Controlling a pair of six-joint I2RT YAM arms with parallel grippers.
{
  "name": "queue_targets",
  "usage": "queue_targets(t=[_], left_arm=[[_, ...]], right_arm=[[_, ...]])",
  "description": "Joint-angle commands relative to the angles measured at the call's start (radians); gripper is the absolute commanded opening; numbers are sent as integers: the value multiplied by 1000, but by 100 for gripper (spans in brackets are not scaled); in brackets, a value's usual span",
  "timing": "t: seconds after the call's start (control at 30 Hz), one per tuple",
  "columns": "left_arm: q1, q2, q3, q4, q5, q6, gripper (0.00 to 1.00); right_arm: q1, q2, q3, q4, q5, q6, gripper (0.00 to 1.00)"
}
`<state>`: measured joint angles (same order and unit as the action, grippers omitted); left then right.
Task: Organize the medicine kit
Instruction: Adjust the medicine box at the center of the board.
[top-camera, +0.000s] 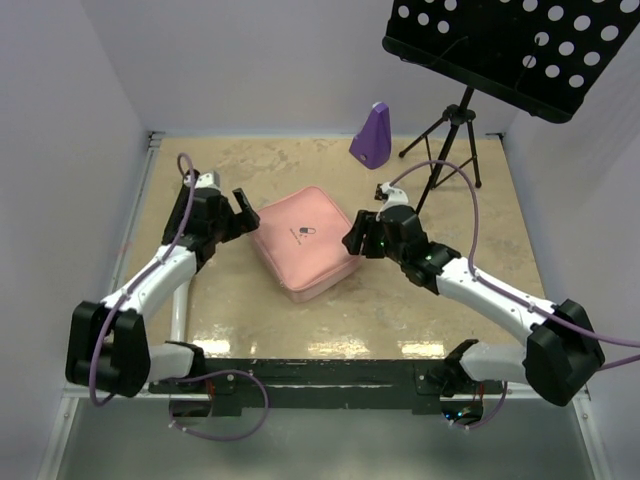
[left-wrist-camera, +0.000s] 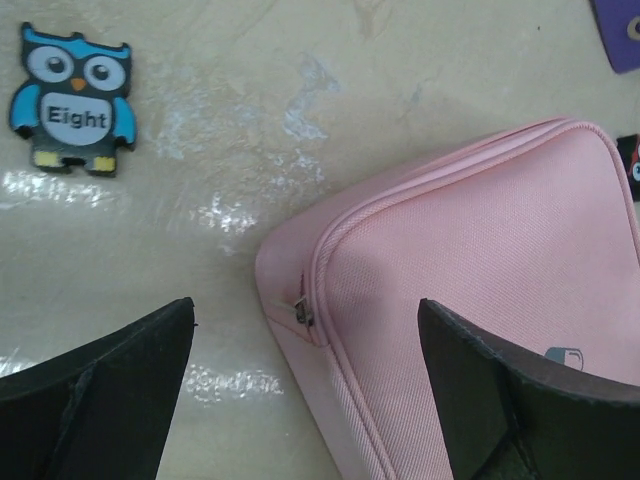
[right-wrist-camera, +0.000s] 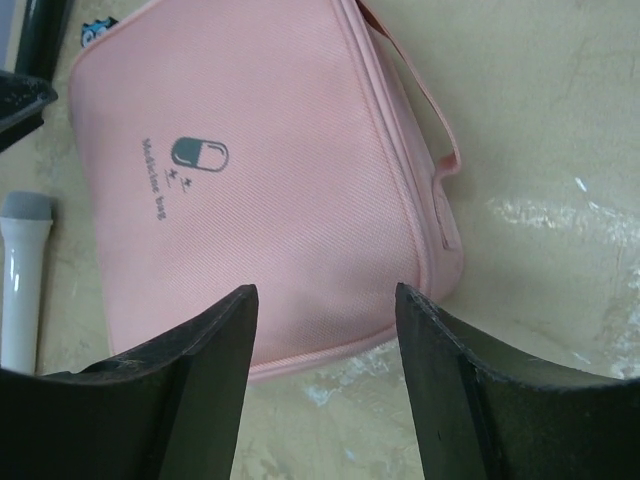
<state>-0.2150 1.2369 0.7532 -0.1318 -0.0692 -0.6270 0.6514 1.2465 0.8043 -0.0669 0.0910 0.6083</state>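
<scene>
The medicine kit (top-camera: 305, 240), a pink zip case with its lid down, lies flat in the middle of the table. Its pill logo (right-wrist-camera: 200, 153) faces up and a thin pink strap (right-wrist-camera: 425, 110) loops along one side. My left gripper (top-camera: 243, 213) is at the case's left corner, open wide and straddling that corner, where the zip pull (left-wrist-camera: 303, 313) sits. My right gripper (top-camera: 355, 232) is at the case's right edge, open. Its fingers (right-wrist-camera: 210, 370) frame the near rim of the case (right-wrist-camera: 270, 170) with nothing between them.
A blue owl tile (left-wrist-camera: 72, 98) marked "Eight" lies on the table left of the case. A purple metronome-shaped object (top-camera: 371, 135) stands at the back. A black music stand (top-camera: 500, 45) on a tripod (top-camera: 450, 130) overhangs the back right corner. White walls enclose the table.
</scene>
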Motion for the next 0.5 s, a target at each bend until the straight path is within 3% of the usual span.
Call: queue_targets(t=[0.0, 0.17, 0.47], left_arm=[[3, 123, 115, 87, 141, 95, 97], [3, 177, 100, 179, 264, 81, 87], [3, 118, -46, 290, 397, 66, 66]], right_arm=[[-3, -45, -56, -25, 4, 42, 62], [-2, -29, -122, 35, -86, 64, 61], [-10, 73, -91, 144, -88, 59, 59]])
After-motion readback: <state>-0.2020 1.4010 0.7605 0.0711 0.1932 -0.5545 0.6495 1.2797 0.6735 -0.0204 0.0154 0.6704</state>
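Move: The pink medicine box stands askew between my hands. From my left hand its middle is about 16 cm right, 8 cm back and 6 cm lower; from my right, some 13 cm left, 2 cm ahead and 9 cm lower. The owl piece lies about 9 cm left and 3 cm ahead of my left hand. The red-and-black block is roughly 10 cm right and 14 cm ahead of my right hand. I bring both hands onto opposite corners of the box. My left hand goes about 4 cm right, some 2 cm forward and slightly down, turning roughly 15 degrees clockwise as its fingers narrow from wide open around the zipper corner. My right hand sinks about 6 cm and backs off some 3 cm to the near right corner, tipping its fingers a little further down and keeping their gap; its left fingertip comes to the near edge. ##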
